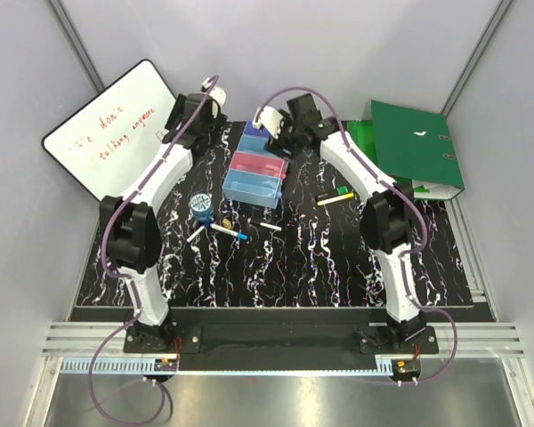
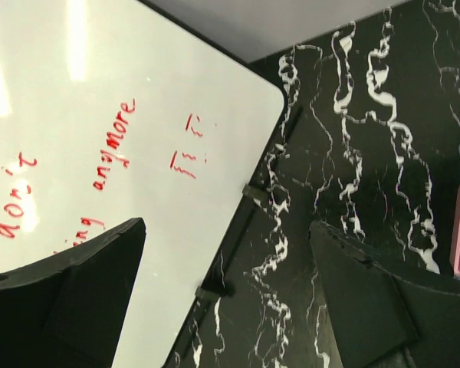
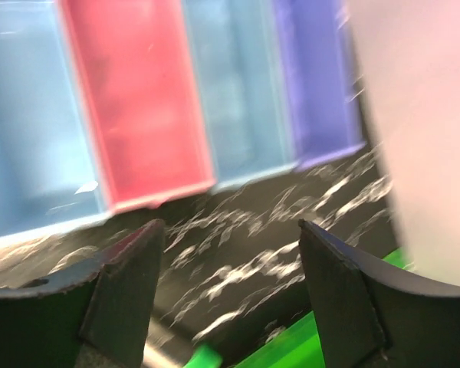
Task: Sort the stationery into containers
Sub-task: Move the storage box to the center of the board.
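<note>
The containers (image 1: 256,165) are a row of four joined bins at the back middle of the table, purple-blue farthest, then light blue, pink and blue. In the right wrist view, which is blurred, the blue (image 3: 31,115), pink (image 3: 134,100), light blue (image 3: 238,92) and purple-blue (image 3: 314,77) bins look empty. A blue roll (image 1: 201,207), a blue-capped marker (image 1: 228,232), a small white piece (image 1: 270,226) and a yellow-green highlighter (image 1: 335,197) lie on the table. My right gripper (image 1: 271,132) (image 3: 230,226) is open and empty beside the bins' far end. My left gripper (image 1: 205,116) (image 2: 228,226) is open and empty above the back left.
A whiteboard (image 1: 107,133) (image 2: 100,138) with red writing leans at the back left. Green ring binders (image 1: 414,142) (image 3: 307,349) lie at the back right. The table (image 1: 320,258) is black marbled, with grey walls on three sides.
</note>
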Controlling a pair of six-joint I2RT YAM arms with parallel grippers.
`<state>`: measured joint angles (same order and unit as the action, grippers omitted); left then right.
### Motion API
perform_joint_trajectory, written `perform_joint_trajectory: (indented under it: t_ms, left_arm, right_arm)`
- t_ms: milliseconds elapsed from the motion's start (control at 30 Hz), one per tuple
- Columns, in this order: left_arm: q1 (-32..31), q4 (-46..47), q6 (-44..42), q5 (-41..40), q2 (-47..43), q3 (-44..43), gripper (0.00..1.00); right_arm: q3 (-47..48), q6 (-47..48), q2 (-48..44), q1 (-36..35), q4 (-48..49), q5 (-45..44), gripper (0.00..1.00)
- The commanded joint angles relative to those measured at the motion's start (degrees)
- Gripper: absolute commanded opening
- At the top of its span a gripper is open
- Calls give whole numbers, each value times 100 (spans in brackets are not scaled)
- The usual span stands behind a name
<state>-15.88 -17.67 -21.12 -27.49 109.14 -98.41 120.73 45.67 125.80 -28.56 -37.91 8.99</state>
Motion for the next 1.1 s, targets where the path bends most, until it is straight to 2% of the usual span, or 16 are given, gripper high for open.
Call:
perform_joint_trajectory:
  t_ms: [0,100,300,667,800,867,1033,1067]
  left_arm:
    - [-12,150,21,156,-683,357,97]
    - [-3,141,12,147,-859,533,98]
    - [-3,132,-58,59,-1044,718,99]
    - [6,9,-296,-64,-1334,920,99]
    - [6,-105,-261,-108,-1396,946,99]
    - [6,-140,-261,-143,-1440,999,99]
    - [6,-184,-366,-222,-1553,1149,99]
    - [6,-201,-375,-231,-1580,1157,99]
  right_arm:
    - [1424,741,839,69,-382,331,76]
    - [2418,847,1534,69,-673,419,74]
    - [3018,1084,2212,69,-683,551,72]
    - [3141,1032,2599,96,-551,639,69]
    - [3071,1040,2669,105,-551,665,63]
    - [2984,1049,2669,105,-542,691,55]
    - [2737,1005,2573,131,-542,753,50]
    - [2693,979,2564,122,-559,779,46]
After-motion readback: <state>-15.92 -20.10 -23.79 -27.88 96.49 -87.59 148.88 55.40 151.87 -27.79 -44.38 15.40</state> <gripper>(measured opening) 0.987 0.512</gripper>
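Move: The storage box's middle lies about 8 cm to the left of the right hand, 4 cm ahead and some 11 cm below; its wall between the pink and the farther blue compartment ends, at the box's right side, roughly 5 cm ahead and 4 cm left, 10 cm down. The green marker is about 9 cm right and 3 cm back; the black-capped marker about 6 cm left and 11 cm back, both some 15 cm below. For the left hand, the box is some 14 cm right, 1 cm ahead, 18 cm below. The storage box's wall between pink and far blue is what the right hand goes for: it swings about 6 cm forward and some 4 cm left over the right end, then sinks about 9 cm, turning slightly counter-clockwise, until its fingers straddle the wall, and closes them partway. The left hand, already open, withdraws about 6 cm back beside the whiteboard, rising a little. ##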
